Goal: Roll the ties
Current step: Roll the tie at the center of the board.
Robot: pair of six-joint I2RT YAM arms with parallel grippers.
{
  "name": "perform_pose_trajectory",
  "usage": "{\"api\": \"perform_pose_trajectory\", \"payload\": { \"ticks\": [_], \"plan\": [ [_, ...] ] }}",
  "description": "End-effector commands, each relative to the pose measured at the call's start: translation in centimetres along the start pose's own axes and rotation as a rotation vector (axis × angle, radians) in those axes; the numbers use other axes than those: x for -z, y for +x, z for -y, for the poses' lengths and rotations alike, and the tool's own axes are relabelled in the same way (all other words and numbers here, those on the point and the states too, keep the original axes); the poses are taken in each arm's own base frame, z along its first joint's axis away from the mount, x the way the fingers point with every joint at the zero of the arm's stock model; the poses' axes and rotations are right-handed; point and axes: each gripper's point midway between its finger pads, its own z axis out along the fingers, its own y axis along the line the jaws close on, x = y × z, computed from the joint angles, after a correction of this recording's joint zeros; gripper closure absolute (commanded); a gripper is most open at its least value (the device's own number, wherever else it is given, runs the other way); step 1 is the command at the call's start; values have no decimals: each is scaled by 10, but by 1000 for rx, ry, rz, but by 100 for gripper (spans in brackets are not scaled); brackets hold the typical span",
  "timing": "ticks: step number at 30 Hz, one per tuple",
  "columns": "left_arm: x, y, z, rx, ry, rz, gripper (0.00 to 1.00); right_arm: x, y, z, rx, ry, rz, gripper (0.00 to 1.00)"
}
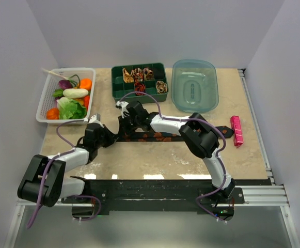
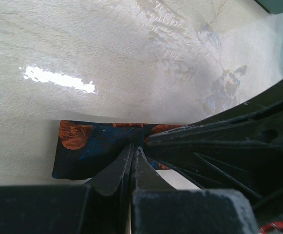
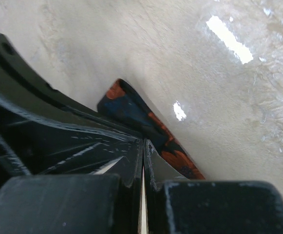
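A long black tie with orange-red spots lies flat across the middle of the table. Its left end shows blue and orange pattern in the left wrist view. My left gripper is shut on the edge of that end, and the cloth bunches at the tips. My right gripper is shut on the same tie right beside it, coming from the other side. Small rolled ties in tan, red and dark sit in a green divided box at the back.
A white basket of toy vegetables stands at the back left. A clear blue tub stands upright at the back right. A small pink bar rests near the table's right edge. The two grippers crowd each other at the tie's end.
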Motion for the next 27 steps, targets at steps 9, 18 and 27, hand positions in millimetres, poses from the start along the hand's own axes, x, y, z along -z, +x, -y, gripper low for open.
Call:
{"api": "perform_pose_trajectory", "payload": {
  "ticks": [9, 18, 27],
  "plan": [
    [20, -53, 51, -61, 90, 119, 77, -14, 13, 5, -1, 6, -25, 100],
    [30, -71, 30, -85, -14, 139, 47, -14, 23, 12, 0, 28, -62, 100],
    [35, -59, -9, 31, 23, 108, 41, -16, 28, 15, -6, 32, -78, 100]
  ]
}}
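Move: Lying right under the left fingertips, the folded left end of the tie has its middle about 3 cm to their left and 1 cm below. From the right fingertips that same folded end is about 5 cm left, 1 cm back and 3 cm down. Counted from the left hand, the green box's middle is some 25 cm ahead and 10 cm right, and the vegetable basket's about 21 cm ahead and 24 cm left. Coming down about 2 cm, the right hand sets its shut fingertips on the doubled part of the tie and holds there. The left hand, its fingers opening from shut to over halfway, lifts off the tie about 6 cm with a slight reach forward, then swings some 5 cm left, staying high, to over the fold. ##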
